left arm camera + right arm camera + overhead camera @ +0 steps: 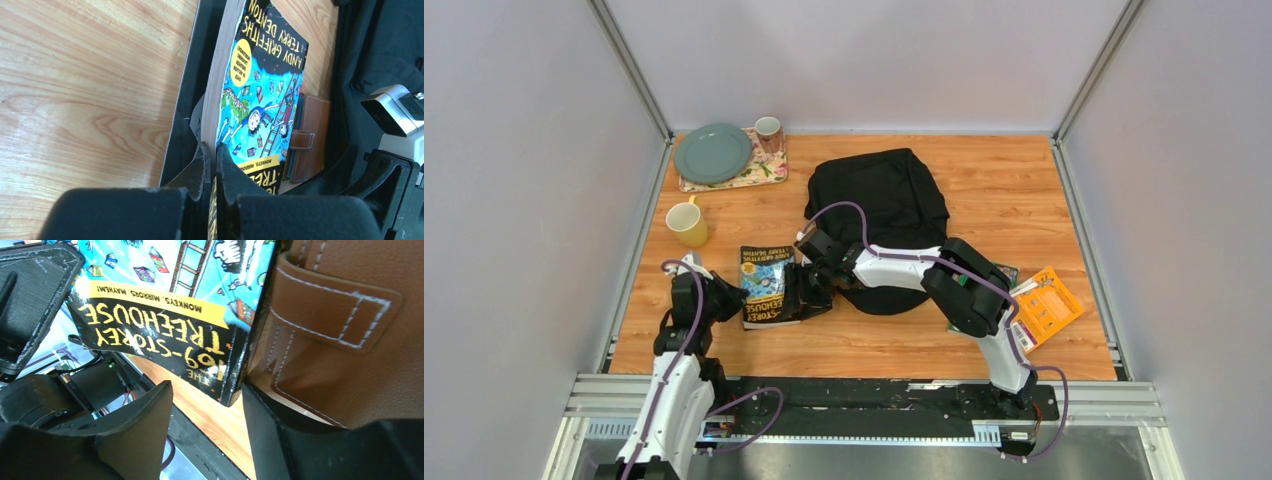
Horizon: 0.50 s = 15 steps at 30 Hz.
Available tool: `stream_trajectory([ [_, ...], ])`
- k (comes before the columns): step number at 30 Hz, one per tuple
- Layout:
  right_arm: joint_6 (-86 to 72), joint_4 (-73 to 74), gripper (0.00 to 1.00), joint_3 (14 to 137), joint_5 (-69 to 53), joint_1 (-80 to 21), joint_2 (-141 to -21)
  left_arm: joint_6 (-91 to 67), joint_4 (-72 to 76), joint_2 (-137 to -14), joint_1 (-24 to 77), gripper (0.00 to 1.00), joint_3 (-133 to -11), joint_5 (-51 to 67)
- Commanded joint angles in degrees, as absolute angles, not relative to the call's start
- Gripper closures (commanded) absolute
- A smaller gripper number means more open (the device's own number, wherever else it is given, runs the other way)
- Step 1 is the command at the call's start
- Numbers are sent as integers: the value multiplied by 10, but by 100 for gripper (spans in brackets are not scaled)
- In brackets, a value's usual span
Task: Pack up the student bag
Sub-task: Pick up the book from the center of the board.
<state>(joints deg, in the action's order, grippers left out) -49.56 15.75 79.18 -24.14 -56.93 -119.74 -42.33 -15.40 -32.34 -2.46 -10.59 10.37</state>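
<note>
The student bag [879, 195] lies flat in the middle of the table, its black fabric also showing in the left wrist view [380, 55]. To its left lies a blue-and-black paperback book [762, 282] [260, 90] [165, 305]. My left gripper [724, 298] [216, 162] is shut on the book's near edge. A brown wallet [312, 135] [345, 325] lies against the book's far side. My right gripper [809, 278] [207, 405] stands open beside the wallet. The book's corner sits between its fingers, untouched.
At the back left, a floral tray [759, 172] carries a green plate [713, 152] and a mug [768, 130]. A yellow mug [687, 223] stands left of the book. An orange packet [1046, 305] lies at the right. A dark flat sheet [187, 100] shows under the book.
</note>
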Motion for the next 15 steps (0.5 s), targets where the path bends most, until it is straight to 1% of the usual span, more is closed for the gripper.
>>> stream_trajectory([
  [1, -484, 79, 36, 801, -254, -586, -1188, -404, -243, -318, -14, 100, -138, 137],
  [3, -476, 77, 30, 794, -255, -584, -1162, -389, -253, -306, -14, 100, -166, 127],
  [6, -472, 71, 25, 778, -253, -584, -1123, -373, -256, -284, -14, 100, -203, 119],
  [9, -474, 68, 24, 759, -244, -578, -1084, -357, -260, -279, -14, 100, -235, 120],
  [15, -491, 34, 21, 704, -233, -552, -1030, -342, -246, -288, -14, 100, -295, 176],
])
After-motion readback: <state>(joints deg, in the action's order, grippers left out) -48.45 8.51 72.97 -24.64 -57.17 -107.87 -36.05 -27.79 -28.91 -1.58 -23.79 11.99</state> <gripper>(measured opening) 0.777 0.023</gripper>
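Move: At the left fingertips, already pinched by its left edge, is the treehouse book; its middle lies about 6 cm right of that hand, 3 cm ahead and 2 cm below. From the same hand the brown wallet is some 16 cm right and 3 cm ahead, and the yellow mug 13 cm left and 17 cm ahead. The right hand has the book's middle about 8 cm to its left and 5 cm ahead, slightly lower. Keeping its pinch on the page edge, the left hand lifts the book's left side almost straight up by about 7 cm, turning slightly clockwise as it rises. The right hand, by the book's near right corner, opens wider and also rises some 7 cm, tilting about 10 degrees so its left side comes up. ##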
